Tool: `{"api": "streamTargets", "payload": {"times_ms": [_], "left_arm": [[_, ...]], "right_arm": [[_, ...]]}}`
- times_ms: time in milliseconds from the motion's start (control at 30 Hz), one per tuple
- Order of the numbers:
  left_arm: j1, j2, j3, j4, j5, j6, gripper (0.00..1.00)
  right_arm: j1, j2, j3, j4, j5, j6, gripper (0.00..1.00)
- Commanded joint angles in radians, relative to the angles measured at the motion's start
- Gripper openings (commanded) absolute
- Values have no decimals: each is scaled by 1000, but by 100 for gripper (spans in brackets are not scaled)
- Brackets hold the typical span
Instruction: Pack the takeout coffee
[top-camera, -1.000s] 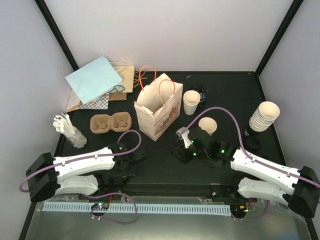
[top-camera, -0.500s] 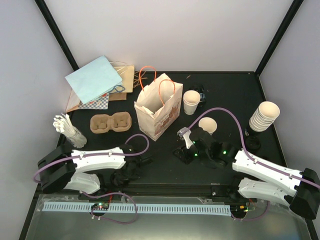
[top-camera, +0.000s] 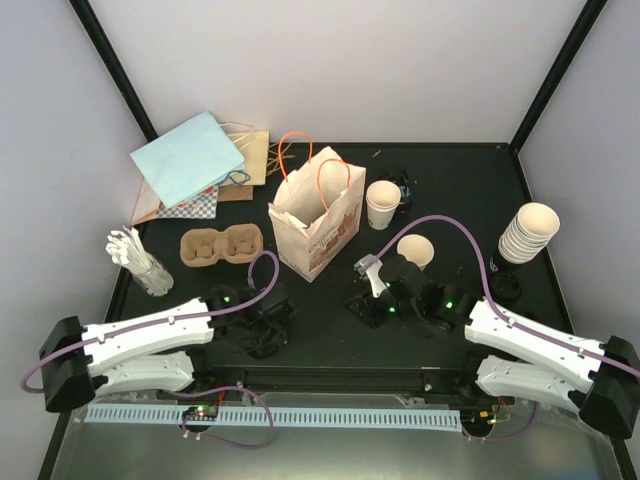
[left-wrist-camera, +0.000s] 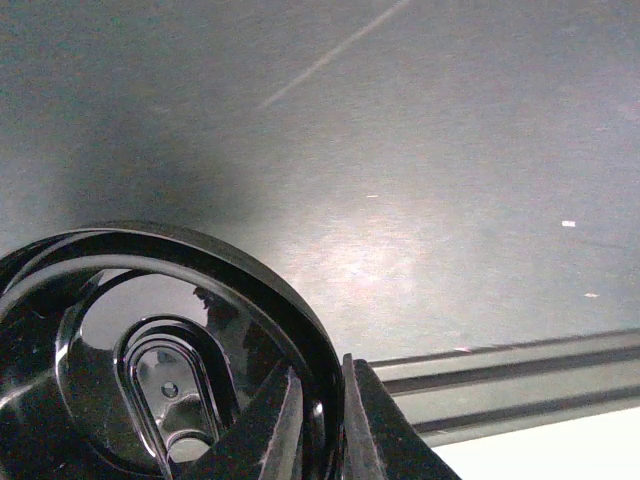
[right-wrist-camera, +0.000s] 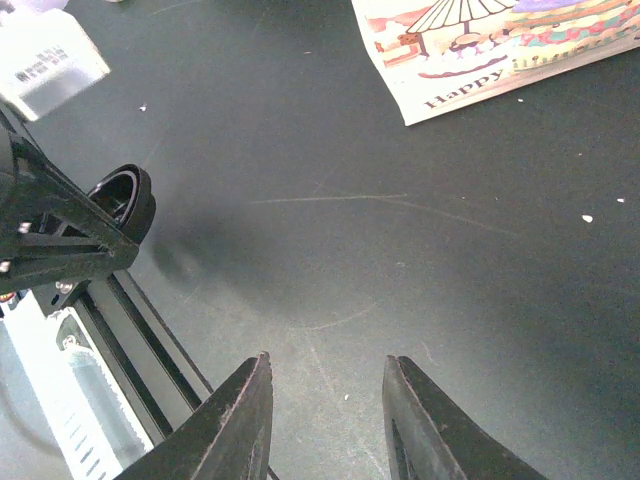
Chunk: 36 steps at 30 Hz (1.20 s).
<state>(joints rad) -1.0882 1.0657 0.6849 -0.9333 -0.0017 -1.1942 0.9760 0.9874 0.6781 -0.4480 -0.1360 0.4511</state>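
Note:
My left gripper (left-wrist-camera: 320, 375) is shut on the rim of a round black plastic lid (left-wrist-camera: 150, 260), low over the table near its front edge (top-camera: 268, 335). The same lid (right-wrist-camera: 125, 190) shows at the left of the right wrist view. Two cream paper cups stand without lids: one (top-camera: 383, 203) right of the printed bag (top-camera: 318, 215), one (top-camera: 416, 250) just behind my right arm. My right gripper (right-wrist-camera: 327, 365) hangs open over bare table with nothing between its fingers (top-camera: 365, 298).
A brown pulp cup tray (top-camera: 221, 245) lies left of the bag. A stack of cream cups (top-camera: 528, 232) stands at the right, a dark object (top-camera: 505, 287) beside it. Paper bags and napkins (top-camera: 195, 160) lie at the back left, a cup of stirrers (top-camera: 140, 262) at the left.
My left gripper has closed on the lid's rim and shifted slightly right near the front edge. The right arm has barely moved.

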Motion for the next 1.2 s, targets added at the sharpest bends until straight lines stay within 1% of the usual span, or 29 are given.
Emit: {"api": "streamTargets", "payload": {"times_ms": [0, 100, 200, 333, 367, 433, 533, 600, 667, 700, 767, 800, 833, 967, 1000, 1100, 1167], "left_arm": [[1, -60, 46, 127, 73, 24, 2], [6, -93, 34, 261, 132, 22, 2], [16, -111, -13, 461, 193, -2, 2], [37, -98, -93, 782, 254, -64, 3], [45, -85, -98, 842, 273, -75, 3], [68, -54, -84, 912, 332, -85, 3], [111, -8, -38, 942, 446, -70, 3], [131, 15, -10, 959, 504, -70, 3], [143, 20, 5, 979, 539, -68, 3], [151, 15, 12, 981, 549, -64, 3], [160, 1, 27, 976, 563, -56, 3], [164, -7, 35, 968, 569, -50, 3], [168, -15, 41, 960, 573, -47, 3], [181, -42, 53, 953, 594, -47, 4], [184, -48, 56, 953, 599, -46, 4], [188, -66, 63, 946, 607, -41, 4], [191, -79, 64, 945, 607, -39, 4]], "right_arm": [[6, -5, 13, 5, 18, 7, 33], [5, -16, 15, -25, 61, 16, 33], [5, -43, 15, -74, 115, 27, 33], [5, -94, -4, -96, 98, 12, 33], [6, -110, -10, -98, 88, 6, 33], [6, -158, -24, -93, 68, -16, 33], [6, -261, -57, -33, 49, -39, 35], [5, -332, -84, 28, 63, -48, 40], [5, -400, -138, 120, 48, -77, 52], [6, -434, -171, 174, 34, -104, 59], [5, -500, -225, 274, 34, -142, 78], [6, -525, -248, 314, 45, -157, 83], [5, -547, -270, 353, 47, -181, 86], [6, -569, -328, 502, 36, -258, 87], [6, -565, -334, 540, 10, -286, 92], [6, -559, -336, 589, -54, -369, 100], [6, -550, -328, 599, -105, -432, 100]]}}
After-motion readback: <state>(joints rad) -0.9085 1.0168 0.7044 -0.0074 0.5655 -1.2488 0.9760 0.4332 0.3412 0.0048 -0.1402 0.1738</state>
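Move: Some 22 cm to the left hand's right, about 6 cm farther out and 8 cm higher is the right gripper, to which the left brings the black lid. From the right hand that lid lies about 26 cm to the left, 7 cm back and 8 cm below. The paper bag stands roughly 24 cm ahead of the left hand and 12 cm to its right, its middle some 5 cm higher. The lone white cup is about 14 cm ahead, 14 cm right and 10 cm below the right hand. Raising the black lid some 18 cm while carrying it about 14 cm right towards the other gripper, the left hand keeps its pinch on the rim and rolls about 60 degrees, from fingers down to fingers pointing right. The right hand eases slightly right, then rises about 9 cm, tips its fingers up to near level and opens them wide to face the lid. ##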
